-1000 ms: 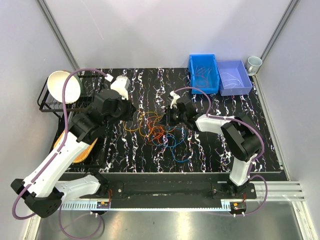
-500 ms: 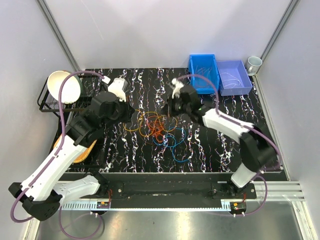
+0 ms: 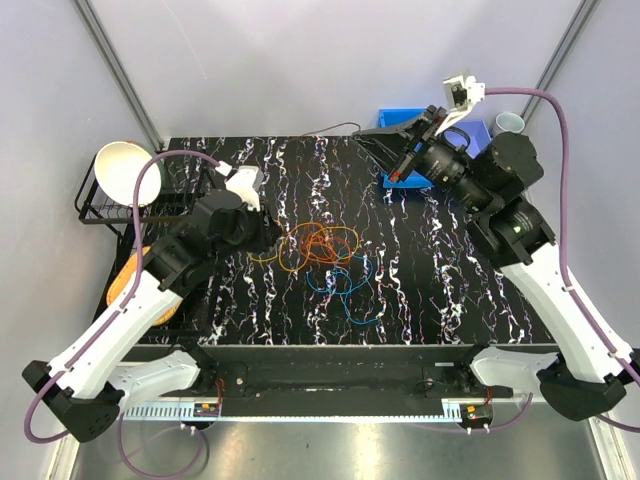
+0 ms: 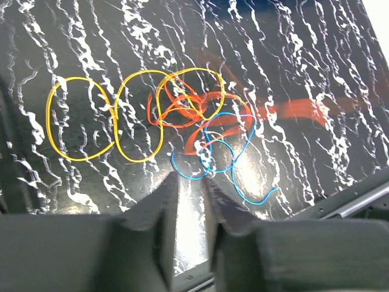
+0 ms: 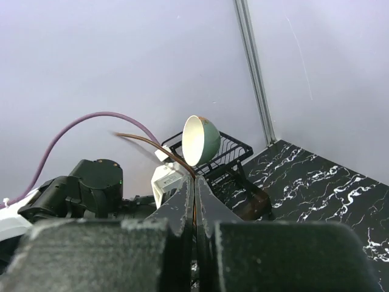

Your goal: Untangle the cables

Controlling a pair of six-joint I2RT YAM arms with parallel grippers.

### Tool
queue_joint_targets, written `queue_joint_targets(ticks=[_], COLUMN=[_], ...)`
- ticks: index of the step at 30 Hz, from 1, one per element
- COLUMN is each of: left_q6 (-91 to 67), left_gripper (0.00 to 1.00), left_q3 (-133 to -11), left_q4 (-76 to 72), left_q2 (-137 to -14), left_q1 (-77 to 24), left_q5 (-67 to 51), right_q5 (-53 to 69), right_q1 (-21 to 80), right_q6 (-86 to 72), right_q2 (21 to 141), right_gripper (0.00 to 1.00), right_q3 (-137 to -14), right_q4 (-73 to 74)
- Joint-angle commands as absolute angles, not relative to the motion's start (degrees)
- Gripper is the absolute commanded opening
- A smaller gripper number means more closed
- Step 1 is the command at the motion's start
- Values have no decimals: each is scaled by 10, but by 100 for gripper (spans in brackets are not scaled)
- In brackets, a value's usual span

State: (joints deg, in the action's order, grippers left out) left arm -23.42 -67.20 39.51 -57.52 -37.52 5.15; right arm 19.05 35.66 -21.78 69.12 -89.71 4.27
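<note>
The cables (image 3: 320, 246) lie tangled mid-mat: yellow-orange loops (image 4: 79, 118), a red-orange knot (image 4: 182, 108) and a blue strand (image 4: 226, 159). My left gripper (image 3: 268, 236) hovers well above the pile's left edge. In the left wrist view it (image 4: 189, 177) is slightly open and empty, its tips just short of the blue strand. My right gripper (image 3: 362, 134) is raised high over the mat's far side. It (image 5: 194, 181) is shut on a thin dark red cable (image 5: 152, 145), which trails left in the air (image 3: 330, 128).
A blue bin (image 3: 400, 114) and a white mug (image 3: 509, 123) stand at the back right, partly behind the right arm. A black dish rack (image 3: 95, 210) with a bowl (image 3: 128, 172) stands at the left edge. A wooden plate (image 3: 150, 305) lies below it.
My right arm has risen from the pile up and to the right, pulling the dark red cable out with it. The left gripper has stayed beside the pile.
</note>
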Motion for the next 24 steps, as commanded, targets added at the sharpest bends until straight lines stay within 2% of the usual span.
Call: queue_joint_targets(ticks=[1, 7, 10, 18, 24], left_q6=[-248, -259, -272, -304, -314], left_gripper=[39, 66, 73, 75, 76], left_q3=[-656, -628, -604, -527, -504], left_q4=[345, 327, 297, 229, 205], left_q2=[-584, -591, -590, -602, -628], left_q1=[-374, -375, -378, -435, -463], left_q5=[10, -12, -33, -20, 52], right_q5=[182, 185, 187, 159, 149], right_q1=[362, 363, 363, 362, 363], right_q6=[-211, -221, -221, -211, -207], right_q2=[717, 703, 705, 701, 691], right_gripper=[0, 0, 0, 0, 0], right_q3=[-863, -841, -846, -854, -859], right_q4=[90, 70, 70, 83, 93])
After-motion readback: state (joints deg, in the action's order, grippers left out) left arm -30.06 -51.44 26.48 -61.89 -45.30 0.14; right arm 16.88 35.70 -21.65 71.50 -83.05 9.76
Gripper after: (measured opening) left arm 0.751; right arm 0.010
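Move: Over the table's left part, the left hand is empty, with the red-orange cable's tangle about 7 cm ahead, 9 cm to its right and 22 cm below. The yellow cable centres some 6 cm ahead and 6 cm right, the blue one about 4 cm back and 15 cm right, both on the table. From the high right hand, which already pinches the brown cable, the red-orange tangle lies roughly 5 cm ahead, 9 cm left and 47 cm down. Sinking about 10 cm towards the red-orange tangle, the left hand also shifts some 6 cm right while its fingers spread wide and its wrist tips down about 10 degrees. The right hand keeps its pinch on the brown cable, drops roughly 9 cm and eases a little forward early on, tipping down, then holds there. The left hand touches nothing yet. ##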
